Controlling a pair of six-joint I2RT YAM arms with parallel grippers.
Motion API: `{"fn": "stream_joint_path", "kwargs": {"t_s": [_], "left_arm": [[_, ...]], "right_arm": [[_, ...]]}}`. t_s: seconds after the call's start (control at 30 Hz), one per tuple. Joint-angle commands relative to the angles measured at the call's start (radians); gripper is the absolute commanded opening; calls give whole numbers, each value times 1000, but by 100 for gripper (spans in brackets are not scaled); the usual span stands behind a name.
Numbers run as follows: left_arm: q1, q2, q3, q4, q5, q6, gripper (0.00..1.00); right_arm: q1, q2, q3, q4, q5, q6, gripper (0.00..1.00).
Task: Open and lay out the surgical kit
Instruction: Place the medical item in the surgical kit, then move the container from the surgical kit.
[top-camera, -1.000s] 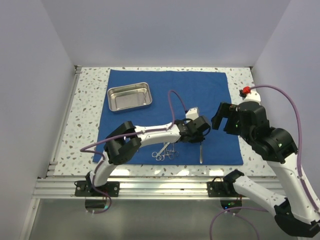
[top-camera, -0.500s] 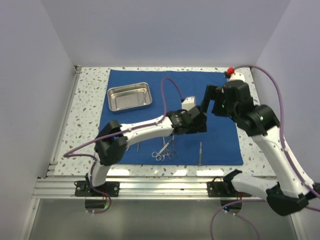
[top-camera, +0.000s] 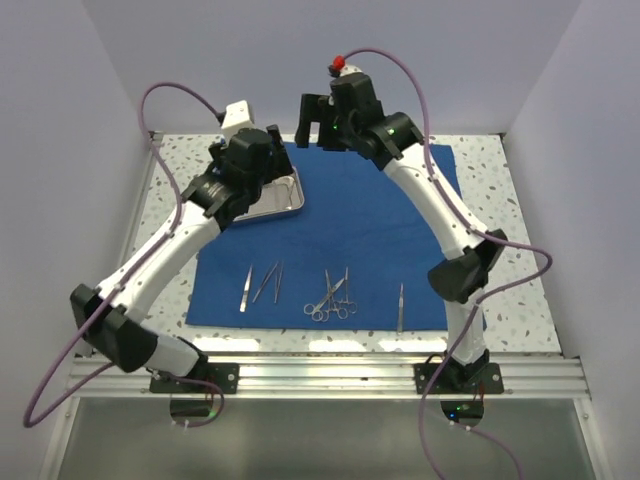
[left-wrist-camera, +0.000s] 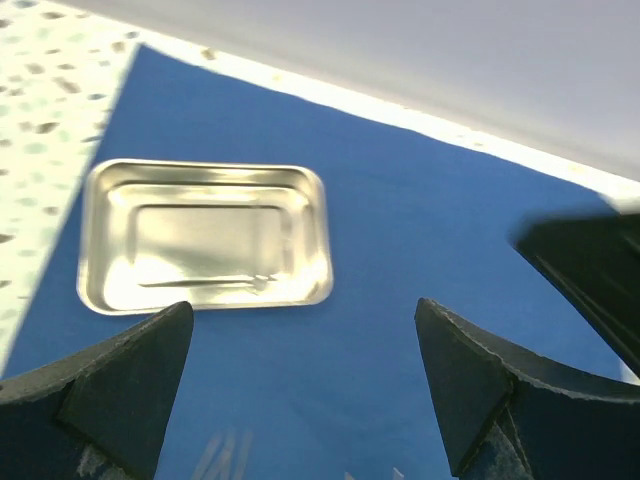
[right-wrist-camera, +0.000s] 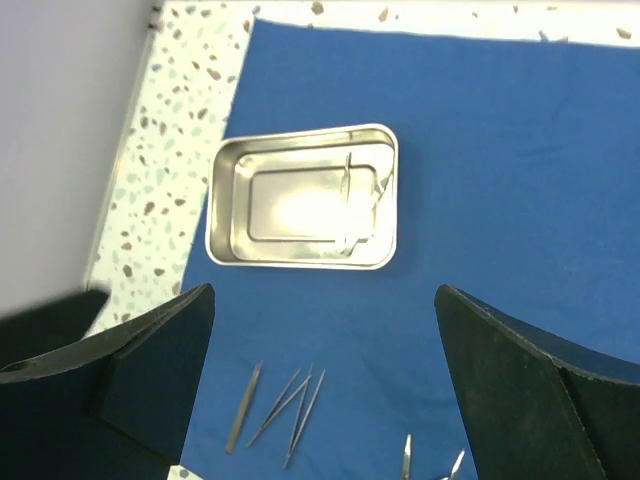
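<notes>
The surgical kit lies unwrapped, its royal-blue cloth (top-camera: 380, 220) spread flat on the table. The steel tray (top-camera: 290, 203) sits on the cloth's back left corner, also in the left wrist view (left-wrist-camera: 205, 235) and the right wrist view (right-wrist-camera: 305, 197). Two tweezers (top-camera: 258, 284) lie at the front left, ring-handled clamps (top-camera: 332, 298) in the middle and one more pair of tweezers (top-camera: 402, 305) at the front right. My left gripper (top-camera: 232, 190) hangs high over the tray, open and empty (left-wrist-camera: 305, 395). My right gripper (top-camera: 312, 125) is raised near the back wall, open and empty (right-wrist-camera: 325, 385).
Speckled tabletop (top-camera: 180, 215) borders the cloth on the left and right. White walls close the back and sides. The two raised arms nearly meet above the back left; the right arm's dark body (left-wrist-camera: 590, 270) shows in the left wrist view.
The left gripper has opened, leaving the tweezers at the cloth's front right. Both arms have swung to the back left, the left one rising to above the tray.
</notes>
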Motion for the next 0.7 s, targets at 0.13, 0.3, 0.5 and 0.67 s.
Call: {"fn": "stream_joint_path", "kwargs": {"t_s": [0.13,0.3,0.5,0.67], "left_arm": [[335,225,-29,40,31,95,95],[501,316,-40,63,108,121,92],[523,417,-43,92,159,156,82],[523,485,-74,116,185,153,67]], "right_arm": [[-6,-103,-32,-61,-9,-23,97],[-20,-232,-230,-68,61,-92,98],[-50,-324,-365,-49,67,-100,98],[-57,-329,-367,-50,67,-101,98]]}}
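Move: The kit tray's middle lies about 12 cm ahead of my empty left hand, 8 cm to its left and 27 cm below; its left end is the part I want. All some 28 cm below this hand: the scalpel 13 cm back and 12 cm left, the tweezers 13 cm back and 6 cm left, the scissors 16 cm back and 10 cm right. From my right hand the tray's middle is about 7 cm ahead, 16 cm left and 30 cm below. Down onto the tray's left end with my left hand: I sweep forward, left and down together, then mostly sink, about 20 cm down and as far left. I tip the fingers some 25 degrees further down, swing them counter-clockwise and draw them partly together, stopping short of the rim. My open right hand dips, then clears off right and back, about 10 cm. ##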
